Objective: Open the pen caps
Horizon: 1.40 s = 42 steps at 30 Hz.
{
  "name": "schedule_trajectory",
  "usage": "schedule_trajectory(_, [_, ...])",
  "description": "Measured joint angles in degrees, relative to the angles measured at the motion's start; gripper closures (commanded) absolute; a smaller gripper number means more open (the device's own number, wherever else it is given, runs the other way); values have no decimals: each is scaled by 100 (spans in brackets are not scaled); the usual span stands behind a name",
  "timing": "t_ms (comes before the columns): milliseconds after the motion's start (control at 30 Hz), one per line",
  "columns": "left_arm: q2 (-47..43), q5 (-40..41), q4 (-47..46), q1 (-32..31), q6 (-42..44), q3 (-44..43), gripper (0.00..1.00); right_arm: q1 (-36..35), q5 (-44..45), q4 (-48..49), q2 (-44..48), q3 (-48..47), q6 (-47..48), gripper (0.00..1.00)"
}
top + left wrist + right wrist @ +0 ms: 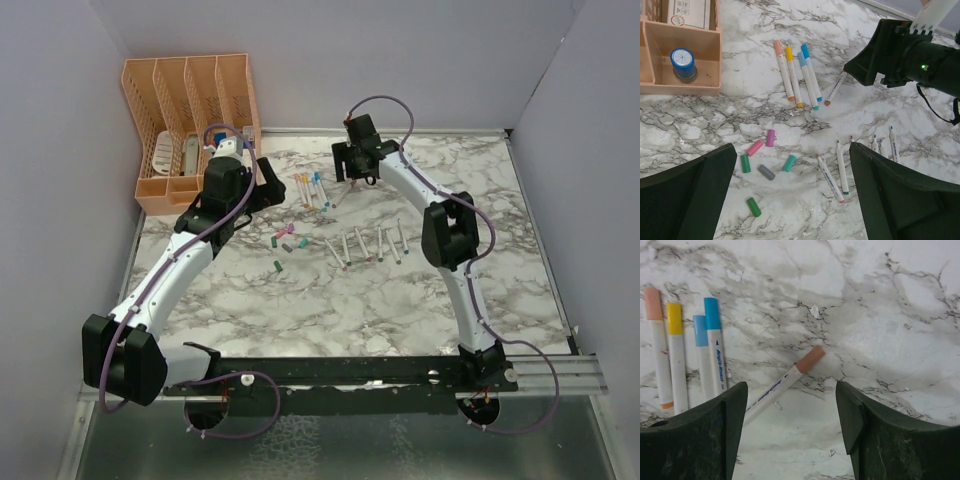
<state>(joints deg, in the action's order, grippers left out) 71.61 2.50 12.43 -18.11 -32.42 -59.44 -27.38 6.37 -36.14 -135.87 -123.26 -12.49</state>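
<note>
Several loose pen caps lie in a cluster on the marble table: pink (754, 147), magenta (770, 137), teal (789, 163), grey (766, 172) and two green (753, 207). My left gripper (791, 150) hovers open above them and holds nothing. Beyond them lie capped pens with peach (652, 302), yellow (674, 317) and blue caps (712, 312). A brown-capped pen (810, 359) lies under my right gripper (790, 387). That gripper is open, and the barrel runs past its left finger. Uncapped pens (830, 177) lie in a row at the right.
An orange desk organiser (190, 100) stands at the back left, with a blue-lidded round object (682, 57) in its front compartment. Grey walls enclose the table on the left, back and right. In the top view the two grippers (352, 178) are close together near the capped pens (310, 190).
</note>
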Motion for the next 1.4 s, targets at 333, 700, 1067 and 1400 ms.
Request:
schedule_trajectory(333, [0,-15,-2,111,52,2,1,-11,-13,-387,-417,-229,-205,30])
schedule_trajectory(700, [2,-66,-39,166,66,85,1,-28,-138,-326,-417,227,-295,31])
schedule_trajectory(1067, [2,-155,-44,190,-17,122,1,-28,-157,26,-275,625,-282,66])
schedule_trajectory(1400, [2,-494,-188,192,-264,146,3,50,-278,501,313,1690,-376,99])
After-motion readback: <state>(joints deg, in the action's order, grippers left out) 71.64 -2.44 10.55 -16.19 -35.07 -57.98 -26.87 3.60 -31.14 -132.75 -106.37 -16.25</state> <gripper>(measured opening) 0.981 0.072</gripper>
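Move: The capped brown pen lies some 7 cm below the right hand's open fingers, its middle about 1 cm back and 1 cm left, cap end slanting forward and right. Roughly level with its middle, 2 cm farther out, a dark blue pen lies about 5 cm to its left and an orange one about 10 cm. An uncapped pen lies about 15 cm back of the brown one. From the left hand, the brown pen is about 15 cm ahead, 20 cm right and 22 cm below. The brown pen is taken by the barrel, near the end away from its brown cap: the right hand sinks about 7 cm with fingers open, easing back as it goes and tipping some 10 degrees steeper. Low over the table, the fingers then close on the pen while the hand draws back another 2 cm and slightly right, about 5 cm back in all. ##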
